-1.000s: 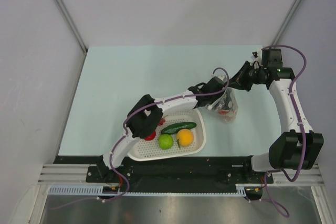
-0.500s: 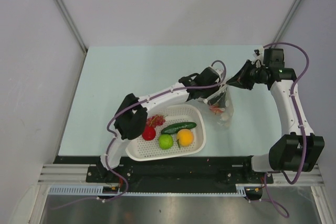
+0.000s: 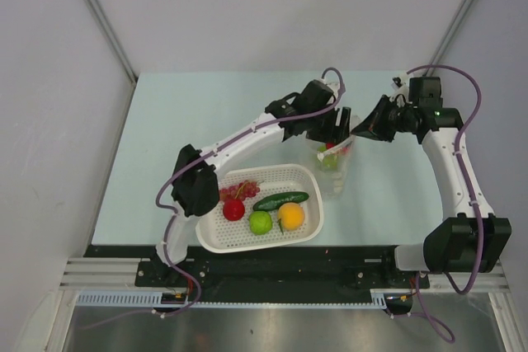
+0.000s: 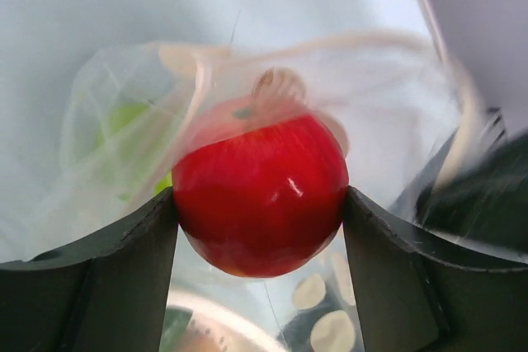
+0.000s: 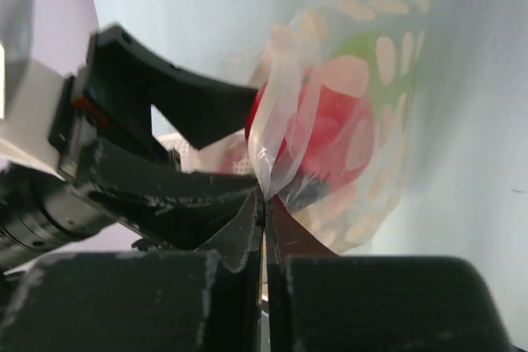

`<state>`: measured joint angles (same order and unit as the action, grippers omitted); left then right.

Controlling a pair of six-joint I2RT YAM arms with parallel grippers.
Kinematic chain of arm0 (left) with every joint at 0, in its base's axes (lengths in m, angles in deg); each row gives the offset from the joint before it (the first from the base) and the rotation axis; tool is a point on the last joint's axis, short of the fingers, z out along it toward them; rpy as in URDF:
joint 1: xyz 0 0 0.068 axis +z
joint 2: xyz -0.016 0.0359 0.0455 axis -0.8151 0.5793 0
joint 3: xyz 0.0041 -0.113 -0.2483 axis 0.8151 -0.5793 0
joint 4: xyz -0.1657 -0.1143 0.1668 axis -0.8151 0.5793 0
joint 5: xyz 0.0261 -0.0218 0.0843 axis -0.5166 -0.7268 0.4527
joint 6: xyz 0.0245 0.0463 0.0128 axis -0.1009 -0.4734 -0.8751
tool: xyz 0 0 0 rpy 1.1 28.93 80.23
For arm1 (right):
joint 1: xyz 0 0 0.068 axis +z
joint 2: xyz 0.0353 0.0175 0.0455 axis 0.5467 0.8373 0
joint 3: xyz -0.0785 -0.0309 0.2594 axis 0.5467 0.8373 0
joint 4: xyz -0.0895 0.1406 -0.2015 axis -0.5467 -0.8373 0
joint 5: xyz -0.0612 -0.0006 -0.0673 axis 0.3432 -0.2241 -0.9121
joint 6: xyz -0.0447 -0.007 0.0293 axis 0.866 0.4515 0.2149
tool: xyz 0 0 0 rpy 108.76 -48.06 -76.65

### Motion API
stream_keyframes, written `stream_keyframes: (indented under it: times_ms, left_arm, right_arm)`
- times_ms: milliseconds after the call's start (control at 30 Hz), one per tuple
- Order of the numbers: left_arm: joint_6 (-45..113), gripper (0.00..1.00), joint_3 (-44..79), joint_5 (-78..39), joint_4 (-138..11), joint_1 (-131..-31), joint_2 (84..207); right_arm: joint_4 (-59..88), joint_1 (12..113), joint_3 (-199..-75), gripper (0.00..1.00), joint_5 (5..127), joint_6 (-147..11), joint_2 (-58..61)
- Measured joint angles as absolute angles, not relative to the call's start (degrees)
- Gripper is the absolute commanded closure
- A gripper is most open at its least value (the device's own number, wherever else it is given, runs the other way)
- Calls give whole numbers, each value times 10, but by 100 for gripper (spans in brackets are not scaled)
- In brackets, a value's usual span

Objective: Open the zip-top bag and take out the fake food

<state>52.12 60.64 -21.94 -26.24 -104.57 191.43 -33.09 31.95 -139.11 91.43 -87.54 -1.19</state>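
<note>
The clear zip-top bag (image 3: 337,177) hangs upright over the table, and my right gripper (image 3: 356,131) is shut on its rim (image 5: 272,162). My left gripper (image 3: 332,141) sits at the bag's mouth, its fingers (image 4: 132,253) clamped on either side of a red round fruit (image 4: 260,195), with bag film draped behind it. A green piece (image 4: 124,121) shows inside the bag. In the right wrist view the red fruit (image 5: 330,129) shows through the plastic next to the left gripper's dark fingers (image 5: 190,96).
A white perforated basket (image 3: 309,228) at the near middle holds a dark green cucumber (image 3: 280,199), an orange fruit (image 3: 290,216), a green fruit (image 3: 261,222), a red fruit (image 3: 234,209) and a reddish cluster (image 3: 244,189). Grey walls stand on both sides.
My left arm has swung up and toward the far side, lifting the red fruit at the bag's mouth. The bag now hangs more upright and a little left. The right gripper barely shifted.
</note>
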Motion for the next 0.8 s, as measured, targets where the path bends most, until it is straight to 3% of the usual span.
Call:
stream_keyframes:
  times_ms: [167,333,533,800]
  left_arm:
    - [532,100,725,-224,-251,-1037,1979]
    - [545,100,743,-228,-264,-1031,1992]
    - [541,100,692,-228,-274,-1024,1942]
    - [492,100,588,-216,-285,-1006,1786]
  right_arm:
    - [-330,326,-1391,100,918,-879,-34]
    - [-331,321,-1391,100,916,-879,-41]
    - [-330,297,-1391,100,902,-867,-24]
    - [-321,278,-1391,100,886,-850,22]
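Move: The tomato is already between my left fingers, still in the mouth of the bag. The white basket where the food goes is centred about 20 cm to my left hand's left, 13 cm back and 16 cm below. In it, the cucumber lies some 14 cm left and 10 back, the orange 11 left and 15 back. The green fruit sits in the bag about 8 cm below and 2 cm back, 1 left. From my right hand, which pinches the bag rim, the basket is 25 cm left, 13 back, 22 below. Keeping my grip on the tomato, I work my left hand about 4 cm forward and slightly right and up, then sweep it left and steeply up out of the bag mouth, ending some 11 cm higher, with the fingers tipped up about 15 degrees. My right hand keeps the rim pinched, lifting slightly, then easing about 4 cm right, forward and down, away from the tomato. ##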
